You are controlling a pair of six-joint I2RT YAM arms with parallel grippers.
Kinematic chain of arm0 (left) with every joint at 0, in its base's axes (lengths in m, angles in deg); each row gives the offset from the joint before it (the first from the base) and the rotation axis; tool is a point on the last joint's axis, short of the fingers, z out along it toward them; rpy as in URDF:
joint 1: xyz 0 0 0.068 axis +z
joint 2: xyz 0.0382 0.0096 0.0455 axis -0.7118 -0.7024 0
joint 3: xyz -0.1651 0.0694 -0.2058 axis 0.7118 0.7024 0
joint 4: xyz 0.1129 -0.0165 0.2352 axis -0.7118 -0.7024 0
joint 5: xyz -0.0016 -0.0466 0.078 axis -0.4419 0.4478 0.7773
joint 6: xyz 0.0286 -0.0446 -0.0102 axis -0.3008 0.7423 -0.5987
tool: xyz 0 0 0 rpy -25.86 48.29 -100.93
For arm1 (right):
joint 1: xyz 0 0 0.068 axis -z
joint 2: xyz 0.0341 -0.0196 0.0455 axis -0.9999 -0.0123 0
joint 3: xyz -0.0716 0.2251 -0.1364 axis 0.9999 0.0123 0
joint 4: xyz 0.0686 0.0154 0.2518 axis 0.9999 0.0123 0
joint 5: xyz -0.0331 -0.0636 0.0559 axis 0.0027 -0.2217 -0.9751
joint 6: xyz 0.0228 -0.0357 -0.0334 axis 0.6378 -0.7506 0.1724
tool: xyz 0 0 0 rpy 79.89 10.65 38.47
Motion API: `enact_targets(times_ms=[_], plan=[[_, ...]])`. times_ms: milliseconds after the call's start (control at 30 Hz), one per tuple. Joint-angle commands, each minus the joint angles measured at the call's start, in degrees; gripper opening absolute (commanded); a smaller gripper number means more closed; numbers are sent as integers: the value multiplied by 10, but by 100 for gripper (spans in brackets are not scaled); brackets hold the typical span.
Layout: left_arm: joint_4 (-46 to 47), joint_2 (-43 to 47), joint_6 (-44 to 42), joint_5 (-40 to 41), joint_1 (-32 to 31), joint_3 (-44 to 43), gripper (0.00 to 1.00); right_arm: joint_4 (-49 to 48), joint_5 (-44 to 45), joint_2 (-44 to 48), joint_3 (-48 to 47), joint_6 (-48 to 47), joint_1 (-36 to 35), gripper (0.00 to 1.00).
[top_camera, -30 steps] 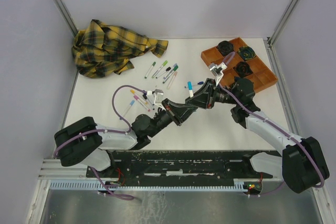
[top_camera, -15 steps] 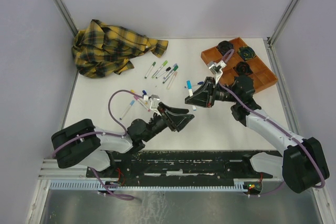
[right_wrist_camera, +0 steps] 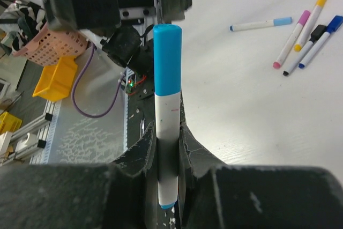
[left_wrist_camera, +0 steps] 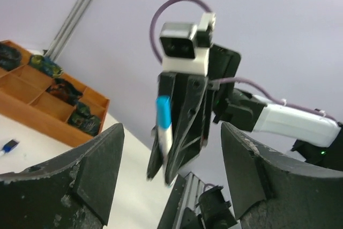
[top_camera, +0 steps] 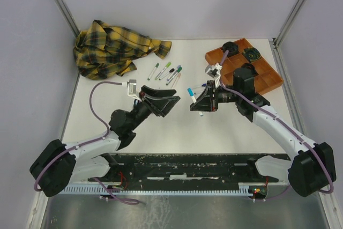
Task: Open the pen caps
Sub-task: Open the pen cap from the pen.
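Observation:
My right gripper [top_camera: 196, 104] is shut on a white pen [right_wrist_camera: 167, 132] and holds it above the table. The pen's light blue cap [right_wrist_camera: 168, 60] is on the barrel and sticks out beyond the fingers [right_wrist_camera: 193, 151]. The same cap [left_wrist_camera: 163, 112] shows in the left wrist view, straight ahead between open jaws. My left gripper [top_camera: 170, 106] is open and empty, a short gap left of the pen and facing it. More capped pens [top_camera: 166, 72] lie at the back middle of the table. Another group of capped pens [right_wrist_camera: 300, 38] lies on the table in the right wrist view.
An orange tray [top_camera: 268, 79] with dark round objects stands at the back right. A yellow plaid cloth [top_camera: 110, 46] is bunched at the back left. A single pen with a pale blue cap [right_wrist_camera: 261, 24] lies apart from the group.
My left gripper has opened and drawn back to the left and up. The right gripper has kept the pen and stayed almost in place.

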Motion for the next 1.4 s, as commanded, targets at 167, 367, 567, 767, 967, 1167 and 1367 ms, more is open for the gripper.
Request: enact_targets(times_ms=[167, 367, 567, 767, 967, 1167, 1367], plan=[[-69, -54, 52, -77, 10, -120, 74, 107, -24, -7, -45, -101, -18, 0], [-27, -107, 83, -100, 9, -125, 67, 110, -27, -11, -48, -101, -20, 0], [8, -149, 105, -120, -1, -132, 59, 112, -22, -18, -50, -98, -24, 0], [18, -164, 111, -117, -5, -137, 47, 128, -19, -29, -57, -108, -28, 0], [10, -160, 103, -112, -5, -138, 33, 133, -17, -31, -59, -109, -29, 0], [5, -156, 90, -108, -4, -140, 3, 133, -17, -39, -60, -103, -29, 0], [-108, -94, -13, -73, 36, -195, 3, 66, -21, -62, -40, -48, -36, 0]])
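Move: The blue cap of the pen lies about 7 cm to my left hand's right and 3 cm ahead, nearly level with its open fingers. From my right hand, which already pinches the white body, it is about 4 cm above, 2 cm left and 1 cm ahead. Down on the table, some 25 cm below my left hand, two blue-capped markers lie roughly 27 cm ahead and 16 cm right, the coloured markers 18 cm ahead and 15 cm left. I bring my left hand about 6 cm right towards the cap, rising 3 to 4 cm first and then sinking past its starting height, while it turns some 15 degrees clockwise and tips down. Then I hold it there and close its fingers to pinch the cap. My right hand keeps its grip on the body, easing about 3 cm down and 2 cm back. ##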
